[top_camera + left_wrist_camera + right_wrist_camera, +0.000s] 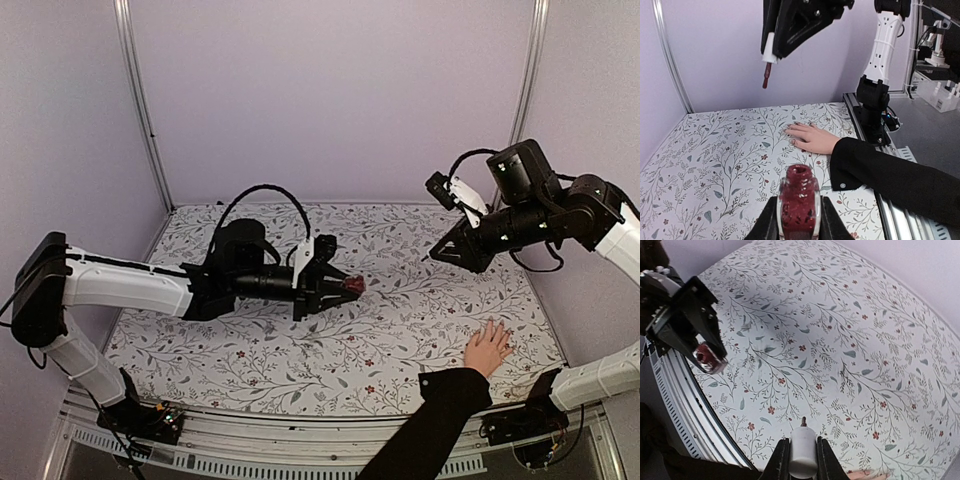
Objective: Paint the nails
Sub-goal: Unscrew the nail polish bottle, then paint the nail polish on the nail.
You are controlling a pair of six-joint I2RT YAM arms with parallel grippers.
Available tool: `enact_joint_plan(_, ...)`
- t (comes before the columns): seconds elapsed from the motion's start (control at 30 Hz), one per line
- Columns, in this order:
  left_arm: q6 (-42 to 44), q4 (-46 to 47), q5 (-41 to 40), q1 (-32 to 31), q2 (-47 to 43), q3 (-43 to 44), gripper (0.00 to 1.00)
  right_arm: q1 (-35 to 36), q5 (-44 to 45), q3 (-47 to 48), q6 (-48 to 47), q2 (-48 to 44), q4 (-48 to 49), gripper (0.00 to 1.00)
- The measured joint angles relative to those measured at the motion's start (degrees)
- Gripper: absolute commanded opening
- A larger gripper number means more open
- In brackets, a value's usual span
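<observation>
A light-skinned hand (488, 350) in a black sleeve (430, 420) lies flat on the floral table at the front right, fingers spread. Its nails (788, 134) are tiny and dark at the fingertips in the left wrist view. My left gripper (345, 286) is shut on an uncapped dark-red bottle (799, 202), held above the table's middle with its mouth facing up. My right gripper (803, 460) is shut on the white cap (803, 450), its red-tipped brush (766, 77) pointing down. It hangs high above the table, beyond and left of the hand (812, 138).
The floral cloth (400, 330) covers the table inside purple walls with metal corner posts (140, 100). A ribbed rail (300, 440) runs along the near edge. The right arm's base (874, 107) stands beside the sleeve.
</observation>
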Motion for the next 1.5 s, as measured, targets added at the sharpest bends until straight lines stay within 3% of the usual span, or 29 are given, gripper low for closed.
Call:
enact_joint_plan(0.3,-2.2,3.3,2.8,2.8,3.5,0.1,0.00,-17.5,1.8,-10.7,8.7,-3.4,-1.6,0.00)
enact_joint_plan(0.5,-4.6,4.1,3.5,6.0,4.4,1.5,0.00,-24.9,1.9,-15.8,12.6,-4.3,0.2,0.00)
enact_joint_plan(0.77,-10.9,5.2,2.1,13.8,5.0,4.9,0.00,-26.9,5.3,-17.8,20.9,-4.9,0.4,0.00)
enact_joint_plan(0.97,-15.5,7.4,-2.6,19.1,4.8,6.8,0.00,-33.3,4.9,-20.9,23.8,-4.4,0.3,0.00)
enact_joint_plan(1.27,-10.5,3.6,-11.2,20.3,1.6,11.3,0.00,-34.6,2.4,-27.1,29.1,-4.0,-2.1,0.00)
enact_joint_plan(1.5,-7.1,2.2,-12.3,20.7,0.3,14.2,0.00,-34.7,1.6,-29.4,31.2,-5.4,-2.4,0.00)
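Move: The model hand, nails up on the table, lies about 21 cm to the right of the right hand, which holds the white cap with its brush, some 27 cm below and 2 cm ahead. The black sleeve cuff is about 10 cm nearer the base than the model hand and 8 cm left of it; the open bottle in the left fingers is 15 cm left, 2 cm back and 7 cm below. From the left hand, the model hand is roughly 36 cm right, 3 cm ahead, 20 cm down. The cap and brush, still pinched in the right fingers, travel about 19 cm right, sinking some 17 cm towards the model hand while the wrist turns clockwise and tips until the brush points nearly straight down. The red bottle, still gripped by the left fingers, is carried away from it: mostly forward, then up and left, that wrist swinging about 35 degrees counter-clockwise. ##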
